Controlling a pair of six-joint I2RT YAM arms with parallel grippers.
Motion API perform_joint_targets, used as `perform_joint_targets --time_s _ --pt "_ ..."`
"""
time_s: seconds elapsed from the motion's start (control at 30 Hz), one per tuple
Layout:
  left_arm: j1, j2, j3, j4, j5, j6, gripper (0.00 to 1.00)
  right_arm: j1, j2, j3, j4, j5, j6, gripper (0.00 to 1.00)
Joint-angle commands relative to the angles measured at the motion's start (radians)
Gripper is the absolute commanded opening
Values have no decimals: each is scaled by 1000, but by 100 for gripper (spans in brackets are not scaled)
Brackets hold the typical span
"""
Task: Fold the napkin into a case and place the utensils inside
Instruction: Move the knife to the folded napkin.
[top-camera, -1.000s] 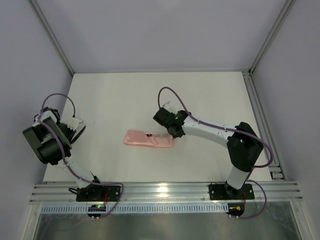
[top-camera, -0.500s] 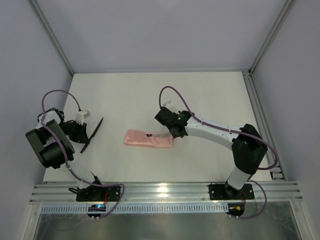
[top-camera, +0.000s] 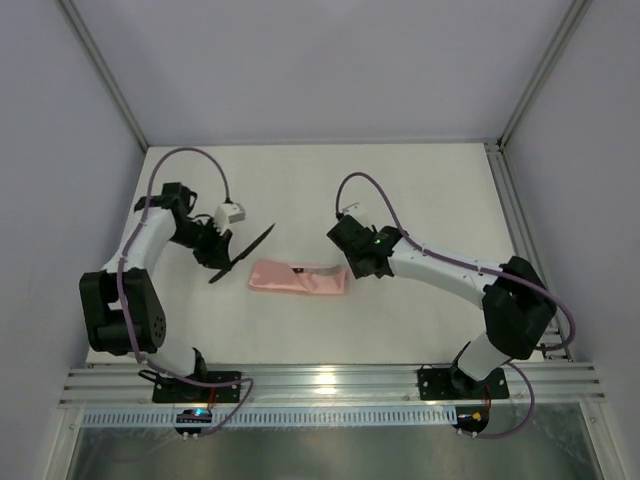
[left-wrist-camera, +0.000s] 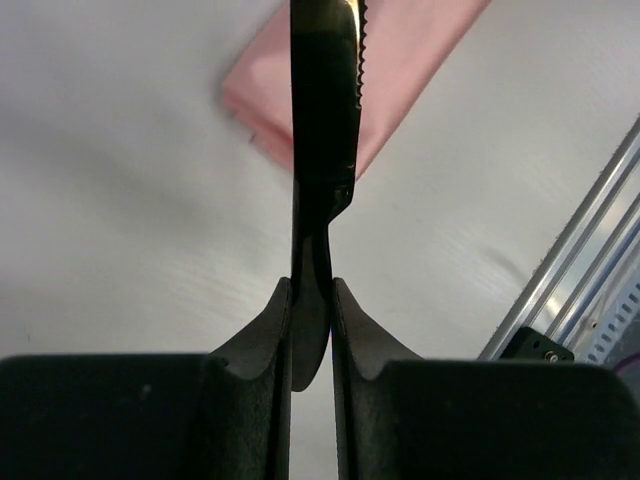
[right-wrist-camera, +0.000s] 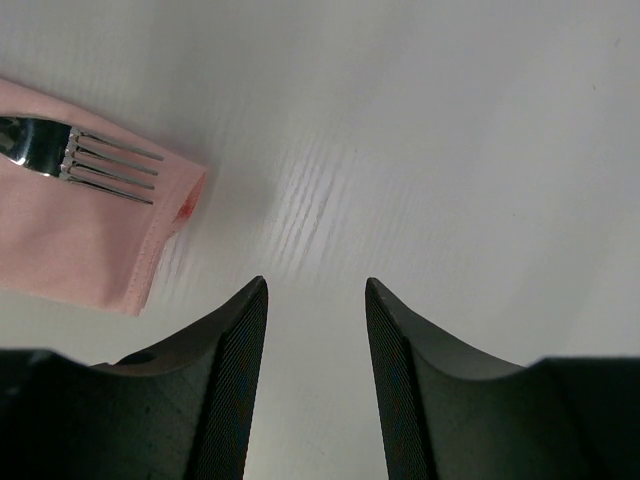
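Note:
The salmon-pink napkin is folded into a narrow case (top-camera: 298, 278) lying mid-table. A fork sits in it, its silvery prongs (right-wrist-camera: 105, 165) showing at the right end of the case (right-wrist-camera: 70, 240). My left gripper (top-camera: 224, 258) (left-wrist-camera: 312, 285) is shut on a dark knife (top-camera: 245, 250) (left-wrist-camera: 322, 100) with a serrated edge, held just left of the case, its blade reaching over the case's corner (left-wrist-camera: 420, 50). My right gripper (top-camera: 357, 270) (right-wrist-camera: 315, 285) hovers open just off the case's right end, with only bare table between its fingers.
The white table (top-camera: 420, 190) is walled on three sides. An aluminium rail (top-camera: 330, 385) runs along the near edge, where both arm bases are bolted. The same rail (left-wrist-camera: 590, 250) shows in the left wrist view.
My left arm has swung from the table's left edge in toward the case, carrying the knife. My right gripper has drifted slightly right, off the case's end.

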Motion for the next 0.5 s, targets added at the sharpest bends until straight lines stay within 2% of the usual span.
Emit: perform_joint_targets --time_s 0.0,0.03,0.13,0.17,0.27,0.47 --pt "-212 -48 70 21 50 -117 0 -67 -138 -64 90 -73 70 48" --pt "-319 -45 95 33 39 -134 0 -102 -162 -106 101 -93 76 48" --pt "-473 -4 144 79 22 -186 0 -160 -254 -183 144 -147 104 48" --pt "-563 13 185 92 21 -203 0 -171 -276 -200 154 -150 110 48" --pt "-697 101 250 139 34 -230 0 -206 -351 -251 156 -152 131 48" --pt "-803 272 360 240 68 -234 0 -242 -486 -314 119 -119 159 48"
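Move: The left hand already grips the knife about 10 cm above the table; the folded napkin's middle lies some 17 cm to its right, roughly 2 cm ahead and 9 cm below. The fork's head, lying on the napkin, is about 22 cm to that hand's right, 4 cm ahead and 8 cm below. From the open right hand, the napkin's middle is some 15 cm left, 2 cm ahead and 8 cm below. Left hand carries the knife some 25 cm right over the napkin, turning clockwise, while the right hand withdraws rightward. ##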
